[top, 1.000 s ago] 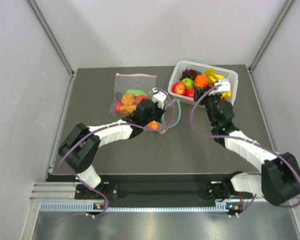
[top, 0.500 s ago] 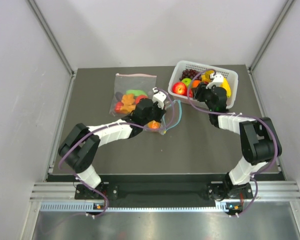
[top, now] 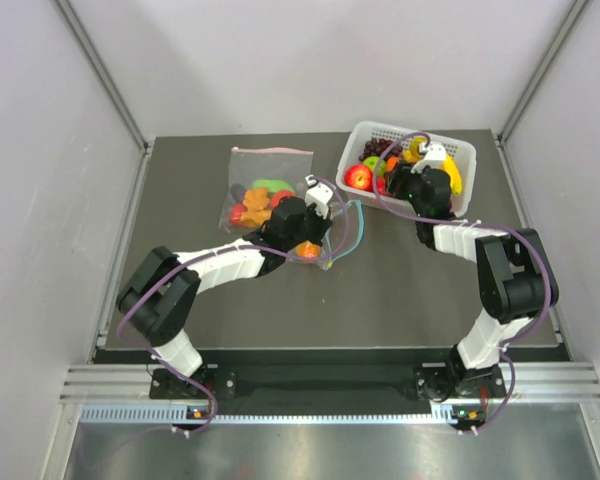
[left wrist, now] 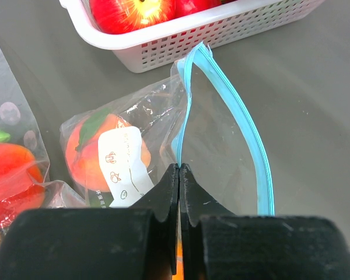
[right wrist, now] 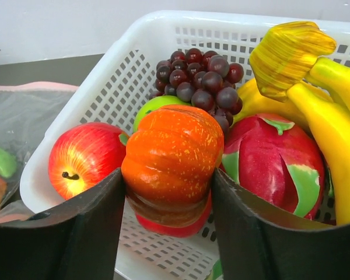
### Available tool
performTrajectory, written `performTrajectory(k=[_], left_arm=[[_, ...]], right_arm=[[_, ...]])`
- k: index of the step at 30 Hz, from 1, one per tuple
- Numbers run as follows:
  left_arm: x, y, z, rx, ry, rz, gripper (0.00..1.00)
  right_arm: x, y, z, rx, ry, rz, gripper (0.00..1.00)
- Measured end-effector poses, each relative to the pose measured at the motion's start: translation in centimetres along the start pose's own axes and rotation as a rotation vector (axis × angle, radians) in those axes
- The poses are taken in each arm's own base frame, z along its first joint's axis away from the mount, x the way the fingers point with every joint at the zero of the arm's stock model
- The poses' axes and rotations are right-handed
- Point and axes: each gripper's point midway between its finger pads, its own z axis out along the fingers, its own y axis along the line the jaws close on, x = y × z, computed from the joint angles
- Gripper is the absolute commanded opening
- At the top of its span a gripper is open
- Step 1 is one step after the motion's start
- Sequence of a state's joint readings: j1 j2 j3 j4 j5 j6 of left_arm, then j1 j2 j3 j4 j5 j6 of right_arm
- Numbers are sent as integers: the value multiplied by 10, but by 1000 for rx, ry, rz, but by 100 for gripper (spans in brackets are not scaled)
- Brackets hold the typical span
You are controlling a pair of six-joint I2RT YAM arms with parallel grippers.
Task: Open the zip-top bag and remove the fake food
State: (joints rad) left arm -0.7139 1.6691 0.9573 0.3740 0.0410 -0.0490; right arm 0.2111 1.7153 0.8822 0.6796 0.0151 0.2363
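The zip-top bag [left wrist: 221, 128] lies on the dark table with its teal-blue zip strip [left wrist: 248, 137] parted into a loop. My left gripper [left wrist: 179, 170] is shut on the bag's clear plastic right beside the strip; in the top view the left gripper [top: 318, 232] sits over the bag [top: 332, 240]. One orange fake food piece [left wrist: 96, 154] stays inside the bag, behind a white print. My right gripper [right wrist: 169, 192] is part open around a ribbed orange fake food piece [right wrist: 172, 157], held over the white basket [right wrist: 105, 105]. From above, the right gripper [top: 400, 172] hangs at the basket's near-left side.
The white basket [top: 462, 152] at the back right holds red apples [right wrist: 84, 157], dark grapes [right wrist: 198, 79], yellow bananas [right wrist: 326, 116] and a green apple. A larger clear bag [top: 265, 185] with a pink-red strip and more pieces lies left of the zip-top bag.
The right arm has carried the orange piece down and back over the basket, its elbow folding in. The left arm and the bag have stayed put.
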Motion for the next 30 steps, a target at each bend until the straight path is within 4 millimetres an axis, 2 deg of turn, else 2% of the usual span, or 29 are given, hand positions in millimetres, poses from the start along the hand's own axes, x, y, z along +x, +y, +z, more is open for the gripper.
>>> performTrajectory(k=[4, 6, 7, 10, 13, 17, 25, 27, 30], left_arm=[[0, 0, 0, 0, 0, 0, 0], [0, 0, 0, 0, 1, 0, 0], [1, 0, 0, 0, 2, 0, 0], [2, 0, 0, -1, 3, 0, 0], [2, 0, 0, -1, 3, 0, 0], [2, 0, 0, -1, 3, 0, 0], [10, 0, -2, -1, 18, -1, 0], [11, 0, -2, 0, 17, -1, 0], [11, -1, -5, 7, 15, -2, 0]], right_arm=[[0, -2, -1, 9, -5, -6, 73], [4, -3, -3, 7, -8, -8, 82], [6, -3, -5, 2, -6, -11, 91], [13, 0, -12, -21, -1, -18, 93], [9, 4, -20, -43, -24, -27, 93], [-7, 11, -35, -74, -89, -38, 94], [-48, 31, -78, -148, -252, -73, 93], [-51, 40, -89, -175, -276, -89, 92], [-44, 62, -105, -240, -276, -124, 88]])
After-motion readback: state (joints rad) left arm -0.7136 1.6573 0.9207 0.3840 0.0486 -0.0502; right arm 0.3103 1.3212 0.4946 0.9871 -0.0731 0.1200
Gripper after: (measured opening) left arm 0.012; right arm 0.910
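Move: The right hand holds the orange pumpkin above the basket, whose middle lies about 4 cm right and 8 cm below. There the red apple is some 8 cm left and 1 cm back, the dragon fruit 5 cm right and level, the grapes straight ahead about 5 cm. The opened bag is roughly 15 cm left and 14 cm back. From the left hand, still pinching that bag, the basket's middle lies about 19 cm right and 12 cm ahead. The right hand opens wide, releasing the pumpkin, then backs off about 10 cm, rising some 7 cm, fingers tilting up. ##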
